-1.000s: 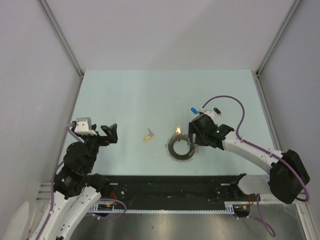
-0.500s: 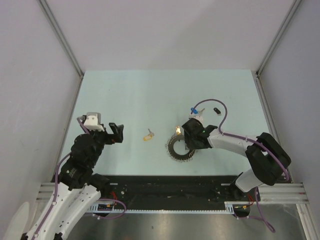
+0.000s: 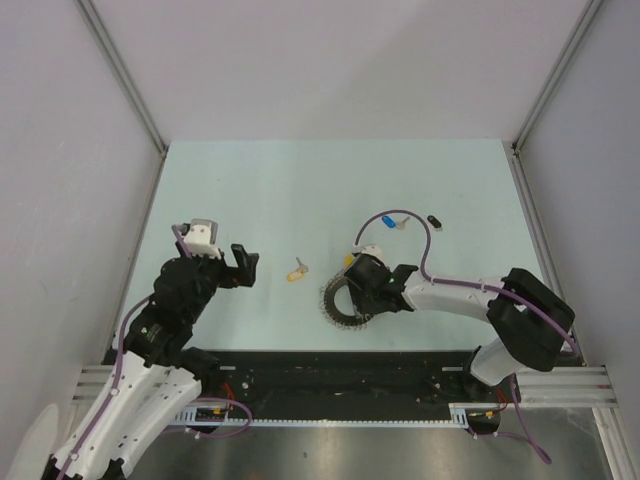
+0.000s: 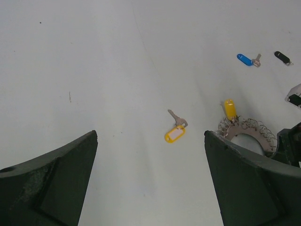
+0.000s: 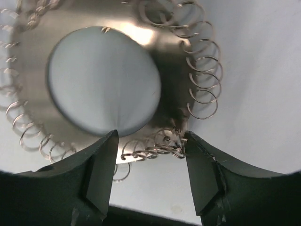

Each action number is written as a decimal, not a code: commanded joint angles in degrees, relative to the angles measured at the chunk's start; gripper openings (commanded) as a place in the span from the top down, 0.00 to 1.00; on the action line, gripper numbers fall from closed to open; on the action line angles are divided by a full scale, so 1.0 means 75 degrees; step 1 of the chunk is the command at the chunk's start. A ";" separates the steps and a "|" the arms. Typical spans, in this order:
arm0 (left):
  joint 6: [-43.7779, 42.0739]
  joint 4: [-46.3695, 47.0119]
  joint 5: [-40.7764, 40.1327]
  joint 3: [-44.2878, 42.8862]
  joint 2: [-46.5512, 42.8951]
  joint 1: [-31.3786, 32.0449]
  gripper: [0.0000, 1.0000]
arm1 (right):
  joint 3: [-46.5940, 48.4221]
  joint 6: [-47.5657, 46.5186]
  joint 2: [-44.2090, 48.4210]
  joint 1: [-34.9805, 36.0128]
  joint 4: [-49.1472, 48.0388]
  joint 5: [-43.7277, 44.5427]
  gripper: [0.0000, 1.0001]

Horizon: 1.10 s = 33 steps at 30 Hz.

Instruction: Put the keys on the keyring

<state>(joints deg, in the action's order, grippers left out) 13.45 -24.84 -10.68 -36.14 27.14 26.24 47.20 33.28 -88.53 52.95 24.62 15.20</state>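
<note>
The keyring (image 3: 340,303), a silvery ring rimmed with wire coils, lies right of the table's centre. My right gripper (image 3: 364,284) is down on its right side. In the right wrist view the jaws (image 5: 150,146) stand part open over the keyring's (image 5: 136,34) near rim, one finger at the inner hole, the other against the coils. A yellow key (image 3: 298,271) lies left of the ring. A second yellow tag (image 4: 229,108) sits at the ring's far edge. The blue key (image 3: 388,218) and black key (image 3: 434,221) lie farther back. My left gripper (image 3: 243,265) hovers open, left of the yellow key (image 4: 175,133).
Pale walls with metal corner posts (image 3: 130,90) close in the table on three sides. The right arm's purple cable (image 3: 425,245) arcs over the table near the blue key. The black rail (image 3: 340,375) with the arm bases runs along the near edge.
My right gripper has moved left and down onto the keyring and narrowed its jaws around the rim; the ring shifted slightly left. The left arm has crept to the right, still open.
</note>
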 commanded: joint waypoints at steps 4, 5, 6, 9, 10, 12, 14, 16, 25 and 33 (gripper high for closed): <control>-0.0188 0.0113 0.0673 -0.0361 0.0249 -0.0041 0.00 | 0.0269 -0.1153 0.1466 -0.0180 0.0420 -0.0012 0.37; -0.0200 0.0124 0.0790 -0.0373 0.0261 -0.0053 0.00 | 0.0269 -0.1411 0.1538 -0.0308 0.0409 -0.0023 0.38; -0.0212 0.0136 0.0837 -0.0373 0.0272 -0.0076 0.00 | 0.0258 -0.1878 0.1597 -0.0646 0.0292 -0.0081 0.39; -0.0258 0.0160 0.0931 -0.0373 0.0261 -0.0123 0.00 | 0.0246 -0.2315 0.1714 -0.1234 -0.0093 -0.0725 0.46; -0.0259 0.0160 0.0943 -0.0384 0.0261 -0.0135 0.00 | 0.0234 -0.2385 0.1691 -0.1607 -0.0188 -0.0877 0.52; -0.0293 0.0171 0.0966 -0.0361 0.0238 -0.0182 0.00 | 0.0234 -0.2386 0.1609 -0.1879 -0.0480 -0.1346 0.57; -0.0294 0.0171 0.0990 -0.0361 0.0237 -0.0206 0.00 | 0.0246 -0.2281 0.1446 -0.2137 -0.0634 -0.1708 0.63; -0.0294 0.0160 0.1025 -0.0349 0.0226 -0.0229 0.00 | 0.0234 -0.2025 0.1340 -0.2161 -0.0856 -0.1839 0.64; -0.0317 0.0136 0.1037 -0.0349 0.0249 -0.0264 0.00 | 0.0234 -0.0348 0.0473 -0.2114 -0.1326 -0.1699 0.72; -0.0317 0.0125 0.1025 -0.0338 0.0202 -0.0264 0.00 | 0.0246 0.0203 0.0062 -0.2079 -0.1431 -0.1593 0.74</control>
<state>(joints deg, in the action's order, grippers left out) 12.43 -24.77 -4.19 -36.23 28.97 24.62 47.70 31.42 -87.31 37.04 16.29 2.31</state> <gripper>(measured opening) 0.996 0.268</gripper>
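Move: The keyring's middle lies about 2 cm ahead and 3 cm left of the right hand, 2 cm below its finger pads, so that the fingers are at its near right rim. The yellow-tagged key at its far edge is some 10 cm ahead and 2 cm left. The pale-tagged key lies about 8 cm ahead and 12 cm left, the blue-tagged key roughly 18 cm ahead and 8 cm right. From the left hand the keyring is some 22 cm right, level forward and 22 cm down. The keyring's near right rim is left behind: after a short slip back, the right fingers come up clear of the small wire rings there and arc forward and rightward over the right rim to about 6 cm up. They then edge left and sink some 4 cm towards the far right rim, narrowing from over half open to about a quarter, the hand's left side tipping up about 15 degrees. ##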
